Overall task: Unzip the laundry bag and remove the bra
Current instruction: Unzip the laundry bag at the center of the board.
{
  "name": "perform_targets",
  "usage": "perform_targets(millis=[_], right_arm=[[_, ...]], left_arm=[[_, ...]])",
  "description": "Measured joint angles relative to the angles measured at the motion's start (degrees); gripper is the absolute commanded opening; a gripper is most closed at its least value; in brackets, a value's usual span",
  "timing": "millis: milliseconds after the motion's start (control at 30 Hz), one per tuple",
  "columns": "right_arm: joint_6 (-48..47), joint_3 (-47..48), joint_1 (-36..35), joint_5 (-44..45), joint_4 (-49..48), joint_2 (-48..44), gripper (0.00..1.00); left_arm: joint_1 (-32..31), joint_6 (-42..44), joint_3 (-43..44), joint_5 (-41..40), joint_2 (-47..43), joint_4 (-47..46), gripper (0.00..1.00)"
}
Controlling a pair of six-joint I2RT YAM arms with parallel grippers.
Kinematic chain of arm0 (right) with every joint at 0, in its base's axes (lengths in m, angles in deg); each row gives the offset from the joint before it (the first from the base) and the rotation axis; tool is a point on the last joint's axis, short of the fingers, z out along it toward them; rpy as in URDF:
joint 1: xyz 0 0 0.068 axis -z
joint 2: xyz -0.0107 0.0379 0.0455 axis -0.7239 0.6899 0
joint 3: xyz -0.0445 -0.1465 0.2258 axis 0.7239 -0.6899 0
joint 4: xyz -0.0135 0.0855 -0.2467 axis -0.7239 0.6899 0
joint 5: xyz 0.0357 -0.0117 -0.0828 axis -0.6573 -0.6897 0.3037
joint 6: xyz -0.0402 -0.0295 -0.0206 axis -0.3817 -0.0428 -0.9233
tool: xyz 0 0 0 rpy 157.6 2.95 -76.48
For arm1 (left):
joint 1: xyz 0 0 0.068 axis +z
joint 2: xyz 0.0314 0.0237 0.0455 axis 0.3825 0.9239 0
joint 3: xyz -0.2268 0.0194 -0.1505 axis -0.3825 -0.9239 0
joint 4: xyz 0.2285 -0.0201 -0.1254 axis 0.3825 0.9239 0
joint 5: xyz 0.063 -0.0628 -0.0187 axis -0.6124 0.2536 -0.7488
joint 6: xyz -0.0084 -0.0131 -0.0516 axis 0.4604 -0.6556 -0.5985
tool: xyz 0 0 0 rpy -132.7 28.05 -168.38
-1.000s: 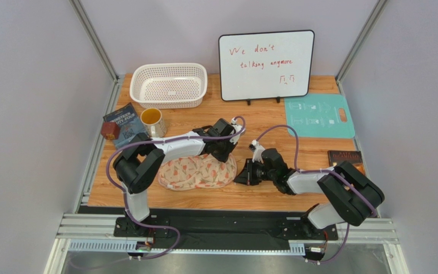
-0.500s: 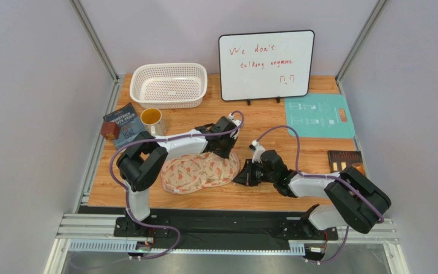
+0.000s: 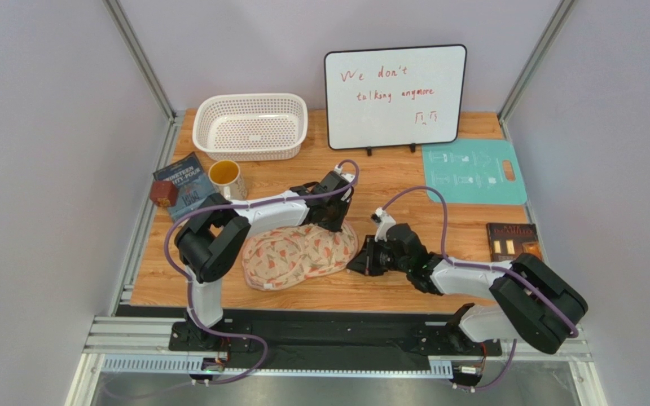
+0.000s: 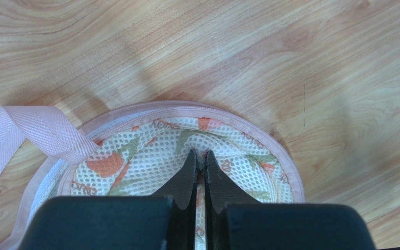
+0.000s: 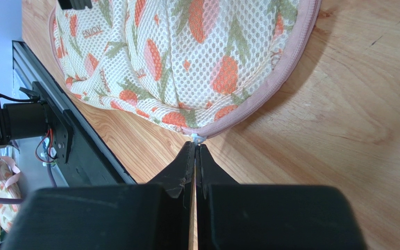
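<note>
The laundry bag, cream mesh with orange and green print and pink trim, lies on the wooden table between the arms. My left gripper is shut on a pinch of the mesh at the bag's far right end; the pink strap loop trails to the left. My right gripper is shut at the bag's near right edge, its fingertips clamped on the small white zipper pull on the pink zipper trim. The bra is out of view.
A white perforated basket and a whiteboard stand at the back. A teal mat and dark book lie right. A yellow mug, blue book and brown cube sit left.
The bag has shifted slightly to the right. The right arm's elbow has swung further right. Both grippers stay shut.
</note>
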Motion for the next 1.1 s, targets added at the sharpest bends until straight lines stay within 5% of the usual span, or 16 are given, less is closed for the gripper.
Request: perform_targets(millis=[767, 833, 933, 1100], right_arm=[[1.0, 1.1, -3.5, 4.0, 1.9, 0.6, 0.00], [0.9, 1.8, -3.7, 5.0, 4.3, -0.6, 0.11], [0.9, 3.6, -3.9, 7.2, 9.1, -3.3, 0.53], [-1.7, 7.0, -4.0, 10.4, 17.7, -8.1, 0.70]], left_arm=[[0.9, -6.4, 0.6, -0.2, 0.5, -1.1, 0.00], [1.2, -6.9, 0.6, -0.5, 0.5, -1.7, 0.00], [1.9, -7.4, 0.1, -0.7, 0.5, -3.2, 0.00], [2.8, -8.3, -0.1, -2.1, 0.5, -4.8, 0.00]])
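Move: The zip pull is at the right fingertips, already pinched. The laundry bag's middle lies about 13 cm to the right hand's left and 2 cm farther out, 1 cm lower. The left hand holds the mesh at the bag's right end; from there the zip pull is some 10 cm back and 3 cm to the right, the bag's middle 7 cm back and 9 cm left, and its strap 6 cm ahead and 7 cm left, both slightly lower. The right hand, still pinching the zip pull, first draws it barely 1 cm back and to the left, then opens its fingers about two thirds, lets the pull go and lifts about 3 cm while easing right and forward, away from the bag's edge. The left hand keeps its pinch on the mesh and creeps forward, then speeds up just as the right lets go, drawing the bag's right end about 3 cm outward with a counter-clockwise turn of some 10 degrees. ##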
